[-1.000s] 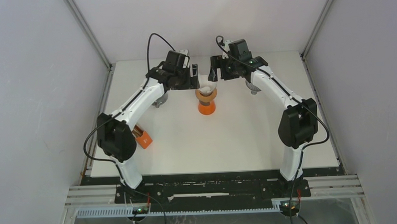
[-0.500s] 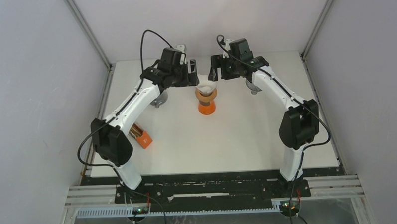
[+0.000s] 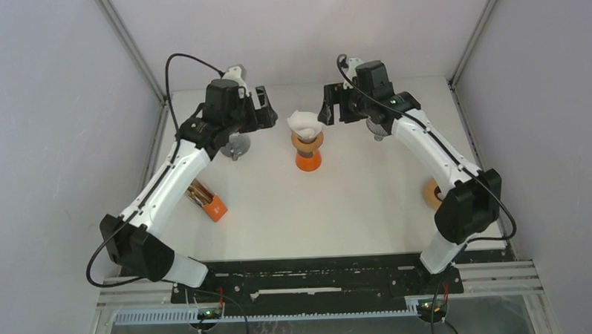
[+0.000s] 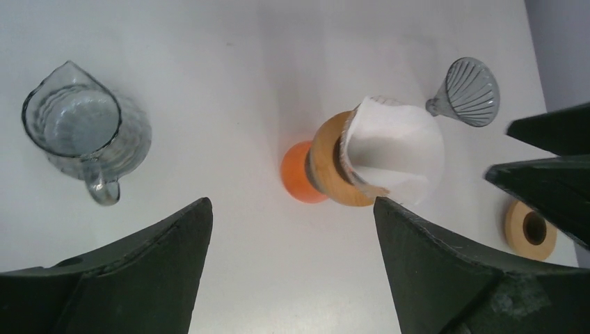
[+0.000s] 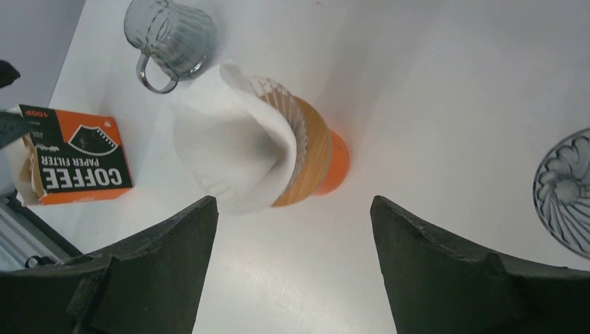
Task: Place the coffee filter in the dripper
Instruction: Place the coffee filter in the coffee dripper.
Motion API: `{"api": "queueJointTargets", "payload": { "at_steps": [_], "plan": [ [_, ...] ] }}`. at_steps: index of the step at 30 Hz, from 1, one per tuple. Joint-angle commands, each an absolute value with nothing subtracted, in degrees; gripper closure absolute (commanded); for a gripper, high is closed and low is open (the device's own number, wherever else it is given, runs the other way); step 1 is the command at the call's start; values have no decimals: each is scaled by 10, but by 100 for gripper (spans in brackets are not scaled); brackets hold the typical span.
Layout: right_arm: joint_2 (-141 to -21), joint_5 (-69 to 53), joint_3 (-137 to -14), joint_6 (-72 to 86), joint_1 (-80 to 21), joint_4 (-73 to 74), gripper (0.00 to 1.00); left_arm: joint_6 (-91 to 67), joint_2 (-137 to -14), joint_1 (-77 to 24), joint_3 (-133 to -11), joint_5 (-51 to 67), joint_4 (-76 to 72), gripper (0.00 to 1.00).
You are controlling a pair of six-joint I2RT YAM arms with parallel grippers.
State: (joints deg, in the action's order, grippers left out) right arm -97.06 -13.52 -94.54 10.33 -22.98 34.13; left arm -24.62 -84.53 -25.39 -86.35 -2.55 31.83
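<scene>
The white paper coffee filter sits in the dripper, a ribbed glass cone with a wooden collar on an orange base; its top sticks up crumpled above the rim. My left gripper hangs open to the left of it, apart from the paper. My right gripper hangs open to the right, also apart. In the left wrist view the filter lies beyond the open gripper. In the right wrist view the filter and dripper lie beyond the open gripper. Both grippers hold nothing.
A glass pitcher stands left of the dripper. A glass funnel stands to its right, partly under my right arm. The orange filter box lies at the left. A wooden ring lies by the right arm.
My left gripper has drawn back to the left, away from the filter, and opened wider. My right gripper shifted slightly right. The filter stays in the dripper.
</scene>
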Motion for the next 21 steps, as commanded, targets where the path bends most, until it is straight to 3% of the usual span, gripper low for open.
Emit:
{"api": "queueJointTargets", "payload": {
  "at_steps": [1, 10, 15, 21],
  "plan": [
    [-895, -117, -901, 96, -232, 313, 11, -258, -784, -241, -803, -58, 288, 9],
    [-785, -96, -780, 104, -233, 261, 11, -270, -689, -213, -684, -76, 274, 9],
    [-793, -100, -773, 105, -235, 257, 11, -297, -681, -221, -663, -34, 256, 9],
    [-844, -123, -812, 92, -233, 237, 11, -290, -730, -261, -720, -46, 253, 9]
  ]
}}
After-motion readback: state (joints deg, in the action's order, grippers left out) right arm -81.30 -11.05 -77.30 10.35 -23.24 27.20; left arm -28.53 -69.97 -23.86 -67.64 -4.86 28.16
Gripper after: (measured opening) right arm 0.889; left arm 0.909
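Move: The coffee filter, already in the coffee dripper on its orange-based server, lies about 10 cm to my left hand's right, 1 cm ahead and some 11 cm below. The glass pitcher stands about 12 cm left and 6 cm ahead of that hand, the filter box some 20 cm left and 10 cm back, both well below. From my right hand the filter is 6 cm left, 2 cm ahead, 6 cm down; the ribbed cone is some 19 cm right, 11 cm ahead, low. Both hands already empty and wide open, I carry on backing off from the filter. My left hand swings about 6 cm left while drawing back 5 cm and sinking some 3 cm, then eases a couple of centimetres right again; my right hand pulls back about 5 cm and 3 cm to the right, staying nearly level, fingers tipping slightly upward, and eases off at the end. ##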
